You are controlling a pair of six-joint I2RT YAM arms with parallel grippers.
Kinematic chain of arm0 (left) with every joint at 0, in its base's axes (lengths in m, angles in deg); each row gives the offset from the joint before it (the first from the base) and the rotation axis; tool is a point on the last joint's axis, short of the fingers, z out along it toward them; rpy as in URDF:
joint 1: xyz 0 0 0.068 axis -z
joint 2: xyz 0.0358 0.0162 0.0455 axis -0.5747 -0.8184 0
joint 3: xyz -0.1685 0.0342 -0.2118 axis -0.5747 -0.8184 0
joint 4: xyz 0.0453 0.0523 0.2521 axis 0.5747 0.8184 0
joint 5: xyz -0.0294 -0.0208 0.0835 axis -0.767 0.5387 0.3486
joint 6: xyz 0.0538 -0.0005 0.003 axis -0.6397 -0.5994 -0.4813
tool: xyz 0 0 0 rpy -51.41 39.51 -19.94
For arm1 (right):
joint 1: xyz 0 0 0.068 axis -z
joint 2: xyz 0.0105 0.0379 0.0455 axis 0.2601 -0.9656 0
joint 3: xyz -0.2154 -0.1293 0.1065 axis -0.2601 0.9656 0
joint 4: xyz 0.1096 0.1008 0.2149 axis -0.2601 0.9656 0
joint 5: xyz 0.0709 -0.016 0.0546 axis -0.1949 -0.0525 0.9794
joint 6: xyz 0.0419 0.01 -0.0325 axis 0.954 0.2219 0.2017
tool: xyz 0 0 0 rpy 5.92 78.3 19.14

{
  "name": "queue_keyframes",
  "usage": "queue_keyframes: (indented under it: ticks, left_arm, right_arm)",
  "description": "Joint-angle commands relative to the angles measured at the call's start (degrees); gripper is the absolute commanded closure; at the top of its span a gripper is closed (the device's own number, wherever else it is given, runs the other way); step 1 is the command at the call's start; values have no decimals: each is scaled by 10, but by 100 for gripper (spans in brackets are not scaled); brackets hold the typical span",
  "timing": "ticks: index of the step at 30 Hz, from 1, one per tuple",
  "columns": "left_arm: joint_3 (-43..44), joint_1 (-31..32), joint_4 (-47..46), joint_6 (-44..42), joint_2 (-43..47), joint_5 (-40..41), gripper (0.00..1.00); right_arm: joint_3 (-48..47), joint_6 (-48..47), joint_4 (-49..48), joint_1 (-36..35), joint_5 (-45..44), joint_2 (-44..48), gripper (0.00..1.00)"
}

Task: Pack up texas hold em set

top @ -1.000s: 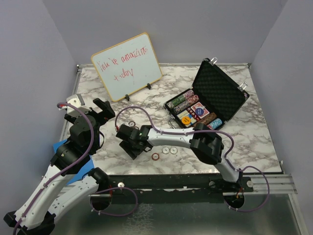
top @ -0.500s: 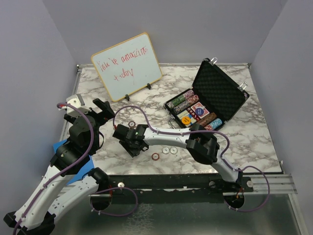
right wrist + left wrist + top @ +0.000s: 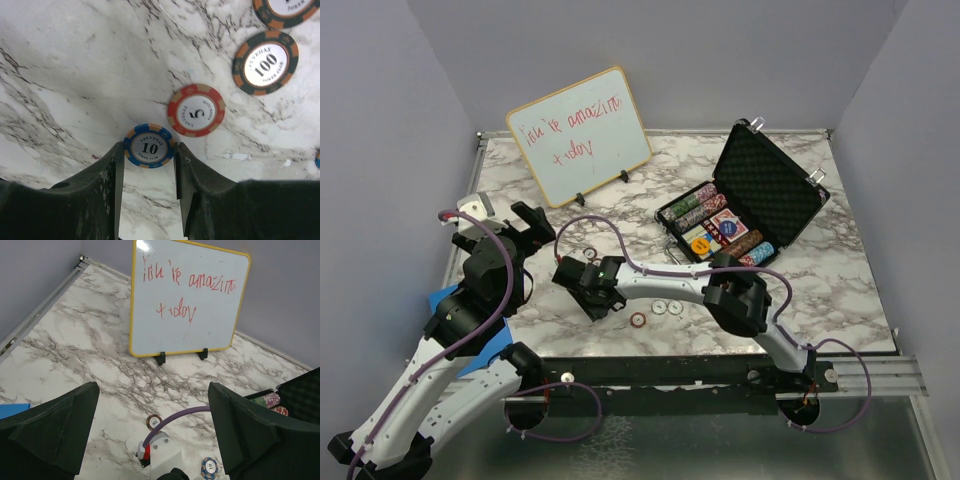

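Note:
The black briefcase (image 3: 765, 180) stands open at the back right, rows of poker chips and red card decks (image 3: 718, 228) in its base. Loose chips lie on the marble: a blue 10 chip (image 3: 149, 146), a red 5 chip (image 3: 196, 110) and a black-orange 100 chip (image 3: 265, 62). My right gripper (image 3: 148, 150) (image 3: 566, 270) is down at the table left of centre. Its fingertips touch both edges of the blue 10 chip, which lies flat. My left gripper (image 3: 152, 387) (image 3: 525, 228) hovers wide open and empty just to the left.
A wood-framed whiteboard (image 3: 582, 135) with red writing stands at the back left. More chips lie near the front edge: a red one (image 3: 637, 320) and two pale ones (image 3: 667, 306). The right arm's purple cable (image 3: 180, 417) arches to the right of my left gripper.
My right gripper shifted a little to the left and its jaws narrowed onto the blue 10 chip. The left arm has not moved.

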Motion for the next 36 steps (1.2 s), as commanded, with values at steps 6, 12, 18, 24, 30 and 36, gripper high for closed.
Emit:
queue_keyframes:
  ticks: [6,12,18,24,30,36]
  left_arm:
    - [-1,-1,-13,6,-18,-1,1]
    - [4,0,-13,9,-24,-7,1]
    - [3,-1,-13,12,-22,-11,1]
    - [0,0,-13,14,-25,-15,1]
    - [-5,0,-14,17,-31,-16,1]
    - [-8,0,-15,18,-33,-18,1]
  right_arm:
    - [76,21,13,3,-58,88,60]
    - [120,21,0,38,-87,133,60]
    - [163,12,-17,101,-97,167,60]
    - [192,-4,-41,158,-79,179,60]
    - [191,-20,-59,179,-50,161,60]
    - [184,-27,-67,180,-32,145,60]
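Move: The other blue 10 chip, the place the held blue chip is being taken to, lies about 10 cm ahead of the right hand and 12 cm to its right, level with the fingertips. The red 5 chip is some 4 cm straight ahead, the nearest 100 chip about 9 cm ahead and 1 cm right; the case handle stands some 16 cm ahead and 19 cm right. From the left hand that other blue chip is roughly 4 cm ahead, 25 cm right and 30 cm below. The blue 10 chip, already pinched by its rim in the right fingers, is carried off to the right, then forward and right towards the other blue chip, about 17 cm in all. The hand rises nearly 4 cm, settles a little lower and turns some 20 degrees clockwise. At the end it hangs about 3 cm higher than it began, and the pads no longer have the chip between them. ##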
